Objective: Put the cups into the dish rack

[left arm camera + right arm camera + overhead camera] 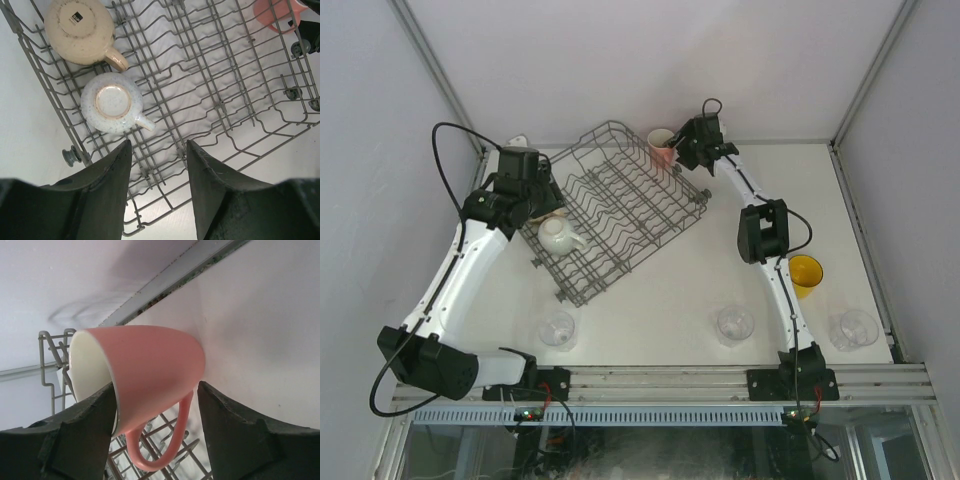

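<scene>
The dish rack point(620, 200) lies at an angle at the back of the table. A tan mug point(80, 31) and a white speckled mug point(112, 102) sit upside down in it. My left gripper point(159, 150) hangs open over the rack's wires point(225, 100), holding nothing. A pink mug point(150, 370) stands upright at the rack's far corner point(50, 355), mouth up. My right gripper point(156, 386) straddles it. Its left finger is at the rim, and a small gap shows at the right finger. In the top view the pink mug point(662, 146) is beside that gripper point(692, 150).
A yellow mug point(806, 274) stands right of the right arm. Three clear glass tumblers stand along the near side: one at the left point(557, 330), one in the middle point(735, 324), one at the right point(853, 329). Walls close in behind the rack.
</scene>
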Motion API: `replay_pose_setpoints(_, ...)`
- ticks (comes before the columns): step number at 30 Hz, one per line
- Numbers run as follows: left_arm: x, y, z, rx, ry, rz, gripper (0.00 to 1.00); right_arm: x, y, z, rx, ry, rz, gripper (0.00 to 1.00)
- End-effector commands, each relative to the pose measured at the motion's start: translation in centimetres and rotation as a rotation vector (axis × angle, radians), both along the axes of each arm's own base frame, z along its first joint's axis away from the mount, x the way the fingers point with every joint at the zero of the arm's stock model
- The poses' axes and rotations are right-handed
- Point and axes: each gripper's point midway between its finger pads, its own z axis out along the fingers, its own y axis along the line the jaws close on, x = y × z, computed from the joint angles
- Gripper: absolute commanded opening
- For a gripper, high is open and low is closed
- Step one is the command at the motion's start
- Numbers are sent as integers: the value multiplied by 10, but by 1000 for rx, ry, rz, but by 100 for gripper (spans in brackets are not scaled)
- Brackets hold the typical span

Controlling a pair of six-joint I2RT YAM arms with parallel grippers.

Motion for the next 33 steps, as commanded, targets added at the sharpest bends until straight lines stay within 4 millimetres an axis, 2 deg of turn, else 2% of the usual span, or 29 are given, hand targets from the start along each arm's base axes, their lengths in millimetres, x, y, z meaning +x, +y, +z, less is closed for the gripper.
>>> replay_pose_setpoints(1,9,3,25,10,-55,-19,52,14,2,21,45,-74,-11,61)
replay_pose_setpoints(3,9,4,23,14,-50,-18,52,15,2,20,49,-76,-14,59)
replay_pose_setpoints(12,12,7,20,10,-43,-12,52,13,-3,17,45,-61,-16,36)
replay_pose_setpoints(19,15,5,21,-3,-49,-12,52,11,-11,16,33,-50,-11,22)
replay_pose_setpoints(21,16,5,20,-4,-46,-13,52,11,-12,16,34,-48,-9,10)
replay_pose_setpoints(22,17,4,21,-6,-46,-14,52,11,-12,14,37,-46,-8,1)
replay_pose_setpoints(26,18,3,20,-8,-45,-15,52,11,-12,14,42,-51,-3,0)
replay_pose_setpoints(31,21,1,19,-13,-44,-25,51,12,-7,24,100,-79,35,0)
replay_pose_setpoints(33,23,-1,18,-16,-45,-29,51,12,-6,35,158,-96,54,0)
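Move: The pink cup stands upright right at the right fingers, its middle about 4 cm to that hand's left, 2 cm ahead and 4 cm below. The dish rack's middle is some 17 cm back and 17 cm left, about 5 cm below; its right-hand corner lies roughly 14 cm back and 7 cm right, also 5 cm below. From the left hand, the pink cup is about 32 cm ahead, 20 cm right and 22 cm below. With one finger at the pink cup's mouth and the other outside the near wall, the right hand eases about 1 cm forward and slightly up while its fingers close from roughly two-thirds open. Still closing, it then sinks about 2.5 cm and slips some 2 cm to the right, ending nearly shut with the rim wall pinched between the fingertips, the wrist hardly turning. ##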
